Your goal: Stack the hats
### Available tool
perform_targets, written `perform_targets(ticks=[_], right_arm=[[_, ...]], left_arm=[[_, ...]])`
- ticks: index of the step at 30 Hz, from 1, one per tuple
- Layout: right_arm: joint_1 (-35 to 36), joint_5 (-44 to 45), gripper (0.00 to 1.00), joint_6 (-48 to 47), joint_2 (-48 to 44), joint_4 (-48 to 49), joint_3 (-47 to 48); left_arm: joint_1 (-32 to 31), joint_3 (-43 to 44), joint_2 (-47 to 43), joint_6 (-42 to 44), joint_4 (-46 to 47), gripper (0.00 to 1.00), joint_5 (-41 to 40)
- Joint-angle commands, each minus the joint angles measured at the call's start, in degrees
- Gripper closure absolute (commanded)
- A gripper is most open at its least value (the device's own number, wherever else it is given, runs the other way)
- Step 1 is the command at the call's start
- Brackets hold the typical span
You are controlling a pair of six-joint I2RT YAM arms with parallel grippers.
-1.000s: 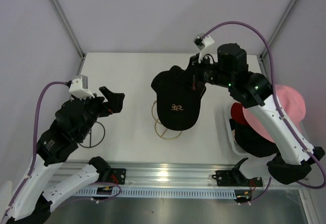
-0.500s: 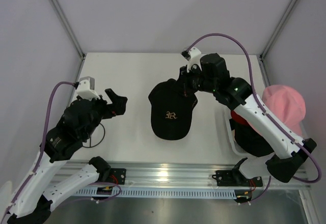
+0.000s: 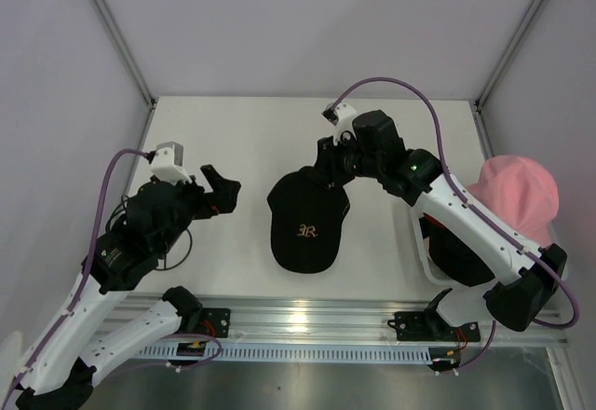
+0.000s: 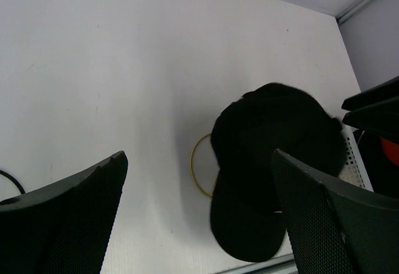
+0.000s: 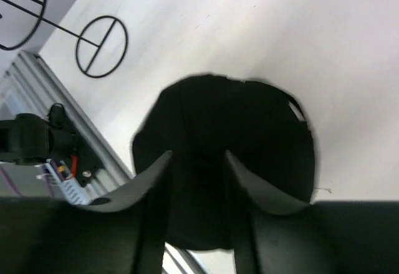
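Note:
A black baseball cap (image 3: 305, 219) with a gold logo sits on a wire stand above the table's middle, peak toward the front; it also shows in the left wrist view (image 4: 274, 162) and the right wrist view (image 5: 230, 118). My right gripper (image 3: 328, 163) hovers at the cap's back crown, and its fingers (image 5: 198, 157) stand apart over the dark fabric with a clear gap. My left gripper (image 3: 216, 196) is wide open to the left of the cap, apart from it (image 4: 197, 155). At the right sits a pink hat (image 3: 521, 196) above a black hat (image 3: 461, 261).
A white mesh basket (image 3: 419, 242) holds the hats at the right edge. A gold wire ring (image 4: 196, 168) peeks out from under the cap. Black wire rings (image 5: 101, 45) lie on the table near my left arm. An aluminium rail (image 3: 307, 321) runs along the front.
My right arm has carried the black cap down and leftward onto the gold wire stand, and its jaws have parted. My left arm crept slightly toward the cap.

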Motion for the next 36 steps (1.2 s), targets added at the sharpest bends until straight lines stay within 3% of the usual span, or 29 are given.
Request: perform_targets(ticks=[1,2,5,6,14,24,29,36], right_arm=[[0.19,2.85,0.57,-0.82,-1.57,1.41,2.00],[0.19,3.65,0.44,-1.61,-1.31,0.61,2.97],[0.10,6.37,0.19,-2.67,-1.65,-1.50,7.53],[0.19,7.77,0.04,-3.02,-1.83,-2.46,8.42],[-1.03,21.22,0.01,-3.73,-7.80,-9.06,12.21],[-12.28,46.60,0.00,2.77,-30.03,-20.73,5.09],[-13.43,50.77,0.00,5.06,-34.96,-25.67,6.49],[-13.43,46.91,0.01,5.41,-33.83,-24.71,3.68]], left_arm=[[0.50,-0.58,0.80,-0.42,3.61,0.01,3.97],[0.50,-0.49,1.07,-0.07,4.05,0.01,4.94],[0.41,1.18,2.91,2.03,4.76,0.00,9.67],[0.41,1.70,4.05,2.47,4.85,0.01,10.83],[-2.22,3.12,6.60,7.30,7.57,0.00,19.19],[-10.14,5.40,10.65,9.86,6.87,0.00,13.22],[-11.72,5.23,11.09,10.74,8.27,0.01,14.26],[-19.09,8.99,19.60,13.20,7.58,0.01,10.77]])
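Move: The right hand still has the black hat by its back, the hat's middle about 8 cm back, 5 cm left and 6 cm lower; the gold stand is under the hat, some 15 cm below the hand. The pink hat lies in the basket about 44 cm to the right, roughly level ahead, 14 cm down. From the left hand, the black hat is some 19 cm right, 2 cm back and 8 cm below. Opening fully, the right hand releases the black hat, rises, swings 30 cm right; the left approaches it 13 cm. ##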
